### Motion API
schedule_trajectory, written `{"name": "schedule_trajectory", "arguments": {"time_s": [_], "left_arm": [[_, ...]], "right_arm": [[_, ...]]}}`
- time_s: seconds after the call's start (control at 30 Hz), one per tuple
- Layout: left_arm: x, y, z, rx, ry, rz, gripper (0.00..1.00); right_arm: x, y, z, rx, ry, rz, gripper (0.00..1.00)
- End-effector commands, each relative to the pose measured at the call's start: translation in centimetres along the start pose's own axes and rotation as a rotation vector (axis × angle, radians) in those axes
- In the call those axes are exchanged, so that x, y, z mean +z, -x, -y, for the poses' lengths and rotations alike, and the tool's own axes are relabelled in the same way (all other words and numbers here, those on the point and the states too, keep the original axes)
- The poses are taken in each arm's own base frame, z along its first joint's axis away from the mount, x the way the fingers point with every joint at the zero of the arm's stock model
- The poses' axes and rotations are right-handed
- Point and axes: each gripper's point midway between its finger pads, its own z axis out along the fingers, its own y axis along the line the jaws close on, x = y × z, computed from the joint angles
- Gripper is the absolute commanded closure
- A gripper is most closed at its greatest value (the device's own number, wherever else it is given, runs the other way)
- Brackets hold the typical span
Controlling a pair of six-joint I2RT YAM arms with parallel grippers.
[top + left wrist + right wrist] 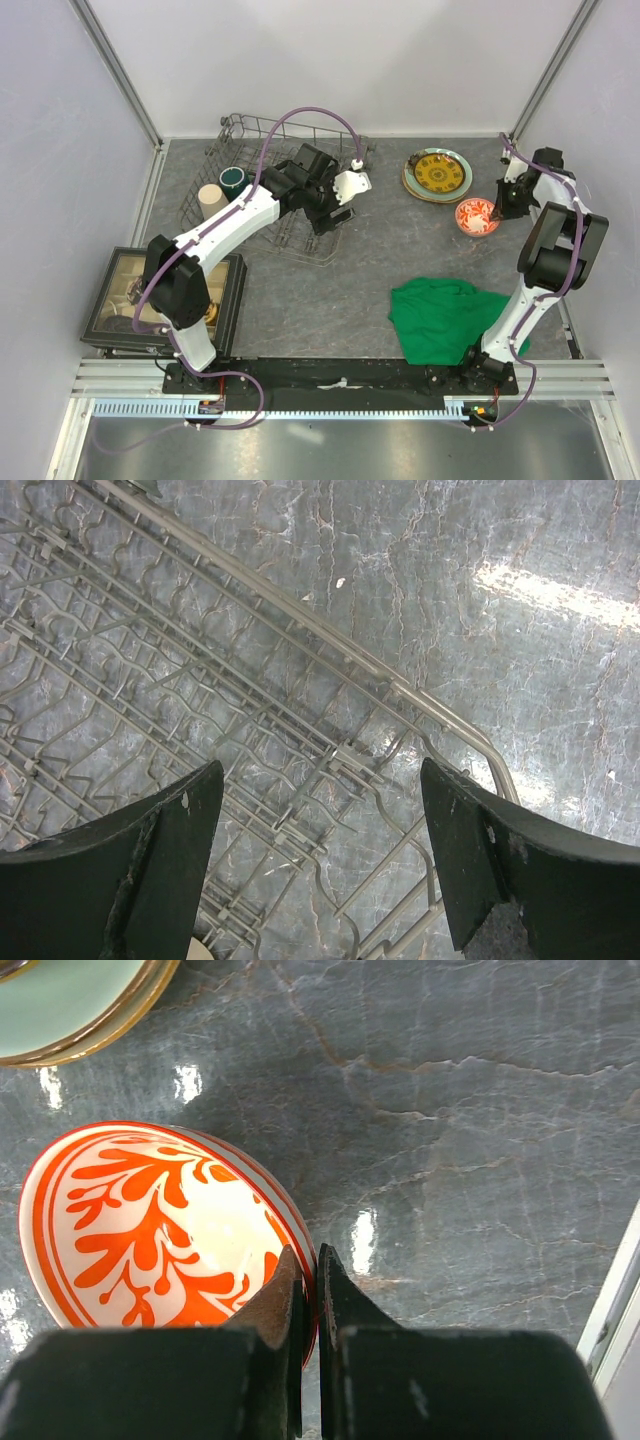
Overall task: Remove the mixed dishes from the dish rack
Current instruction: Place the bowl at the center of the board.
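The grey wire dish rack [256, 129] stands at the back left. A tall beige cup [210, 197] and a dark green mug [233, 179] sit in its left end. My left gripper [325, 218] hangs open over the rack's right end. In the left wrist view nothing lies between the open gripper [320, 860] and the bare rack wires [300, 618]. A stack of plates [438, 175], the yellow-patterned one on top, rests on the table at the back right. Beside it my right gripper [308, 1260] is shut on the rim of the small red-and-white bowl [150, 1220], which is at table level.
A green cloth [445, 320] lies crumpled in front of the right arm's base. A black-framed compartment tray [165, 300] stands at the near left. The edge of the plate stack [70, 1000] shows just beyond the bowl. The cell's right wall frame [612, 1310] is close to the right gripper.
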Motion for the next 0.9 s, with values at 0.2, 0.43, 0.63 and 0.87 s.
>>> {"name": "schedule_trajectory", "arguments": {"time_s": [0.2,0.43,0.63,0.87], "left_arm": [[-1.5,1.5,-0.6,-0.018,0.029,0.066,0.14],[-1.9,1.5,-0.7,-0.012,0.039,0.067,0.14],[-2.0,1.6,-0.6,-0.012,0.033,0.069,0.14],[-2.2,1.2,-0.5,-0.007,0.036,0.062,0.14]], "right_arm": [[0.0,1.7,1.4,-0.025,-0.002,0.072,1.0],[0.1,0.7,1.3,-0.032,-0.001,0.058,0.86],[-0.1,0.0,1.0,-0.034,0.003,0.051,0.76],[-0.2,-1.0,0.8,-0.045,0.004,0.036,0.69]]}}
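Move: The bowl is still pinched by its right rim in the right gripper: its middle lies about 5 cm left of that hand, roughly 1 cm back and 2 cm below. The plate stack sits some 15 cm left and 10 cm farther out from the hand, and the green cloth about 9 cm left and 25 cm back, both some 5 cm lower. From the left gripper, the bowl is roughly 35 cm to the right, about level fore and aft, and 14 cm below. Ease the right gripper barely half a centimetre to the right with the bowl's rim still pinched, then open the fingers about a quarter of their range to let the rim go. As they part, sink about 1 cm, so that the fingers straddle the rim, one inside the bowl and one outside. Keep the wrist practically unturned. ##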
